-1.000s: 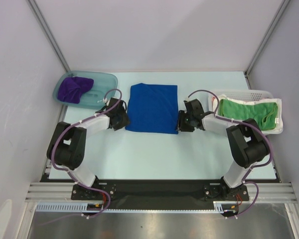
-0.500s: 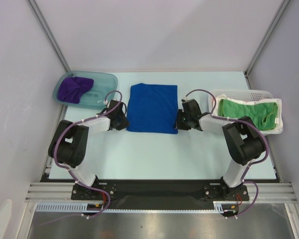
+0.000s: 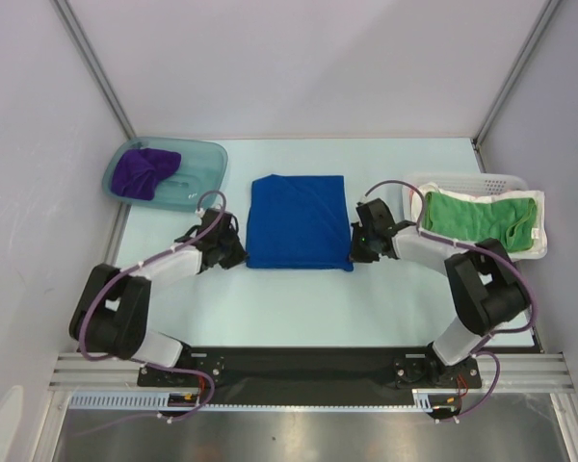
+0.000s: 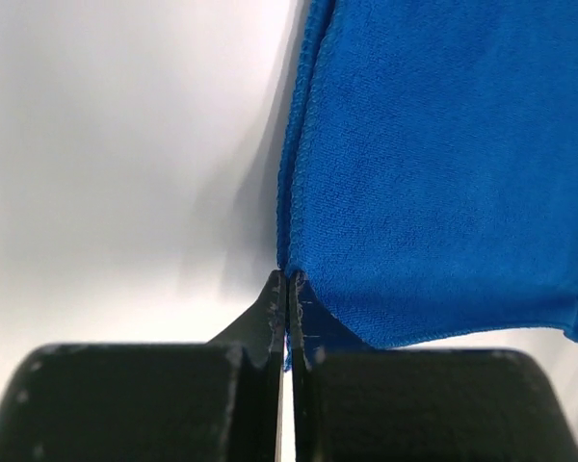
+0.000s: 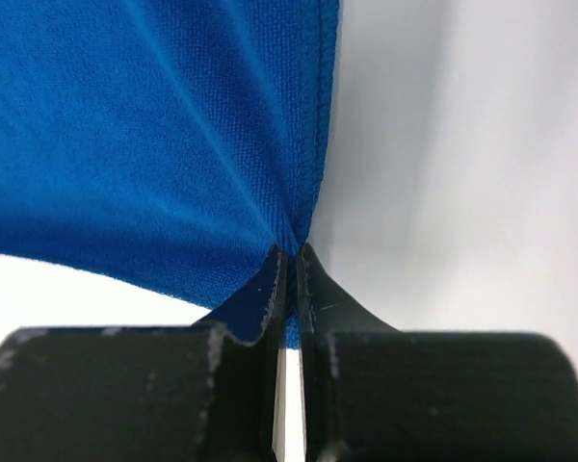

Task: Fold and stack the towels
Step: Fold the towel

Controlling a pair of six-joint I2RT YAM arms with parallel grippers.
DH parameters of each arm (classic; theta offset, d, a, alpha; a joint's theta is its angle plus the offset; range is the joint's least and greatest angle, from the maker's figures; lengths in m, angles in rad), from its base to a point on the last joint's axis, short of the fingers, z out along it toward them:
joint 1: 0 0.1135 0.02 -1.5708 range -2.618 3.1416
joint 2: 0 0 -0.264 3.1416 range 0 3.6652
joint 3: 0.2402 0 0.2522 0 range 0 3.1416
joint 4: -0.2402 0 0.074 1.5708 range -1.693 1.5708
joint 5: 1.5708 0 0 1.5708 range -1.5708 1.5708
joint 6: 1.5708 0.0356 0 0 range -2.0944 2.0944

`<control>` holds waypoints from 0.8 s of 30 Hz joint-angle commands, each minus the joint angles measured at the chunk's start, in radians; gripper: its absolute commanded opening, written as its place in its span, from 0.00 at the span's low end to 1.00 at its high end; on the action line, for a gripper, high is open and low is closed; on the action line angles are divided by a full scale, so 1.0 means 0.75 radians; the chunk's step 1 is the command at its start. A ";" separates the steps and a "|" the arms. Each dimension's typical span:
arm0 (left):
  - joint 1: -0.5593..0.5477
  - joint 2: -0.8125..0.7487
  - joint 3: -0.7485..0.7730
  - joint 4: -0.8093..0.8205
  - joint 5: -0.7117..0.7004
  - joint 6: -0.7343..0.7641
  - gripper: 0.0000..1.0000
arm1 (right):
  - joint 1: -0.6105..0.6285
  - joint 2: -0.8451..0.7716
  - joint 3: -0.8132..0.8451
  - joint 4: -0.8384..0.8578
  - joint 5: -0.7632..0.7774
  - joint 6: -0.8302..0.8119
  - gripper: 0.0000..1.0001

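Note:
The royal blue towel (image 3: 299, 221) lies flat mid-table. My left gripper (image 3: 241, 256) is shut on its near left corner; in the left wrist view the blue towel (image 4: 443, 164) is pinched at the left gripper (image 4: 289, 279). My right gripper (image 3: 354, 254) is shut on the near right corner; the right wrist view shows the blue towel (image 5: 144, 125) gathered into the right gripper (image 5: 294, 252). A dark purple towel (image 3: 143, 170) sits bunched in the teal tub (image 3: 200, 183). The green towel (image 3: 482, 218) lies in the white basket (image 3: 462, 180).
The tub stands at the far left of the table, the basket at the far right. Grey walls enclose the table on three sides. A black rail (image 3: 299, 364) runs along the near edge between the arm bases.
Both grippers have closed on the blue towel's near corners. The towel's near edge has shifted slightly toward me, and both grippers have moved slightly toward me.

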 commanded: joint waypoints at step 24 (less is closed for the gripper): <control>-0.117 -0.205 0.316 -0.318 -0.146 0.029 0.55 | -0.003 -0.363 0.073 -0.181 0.160 0.020 0.51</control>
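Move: Each hand already grips a near corner of the folded blue towel. From the left hand the towel's middle lies about 16 cm ahead and 16 cm to the right, some 2 cm lower; from the right hand it is about 16 cm ahead and 16 cm left. The teal basket is roughly 31 cm ahead and 28 cm left of the left hand. The green towel in the white basket is about 14 cm ahead and 40 cm right of the right hand. Back towards the bases, both hands drag the towel by its near corners over the table, about 10 cm on the left and nearly 12 on the right. As the pull eases out, the fingers open to about half and let go of the corners; then both hands rise and swing forward again alongside the towel's side edges. ##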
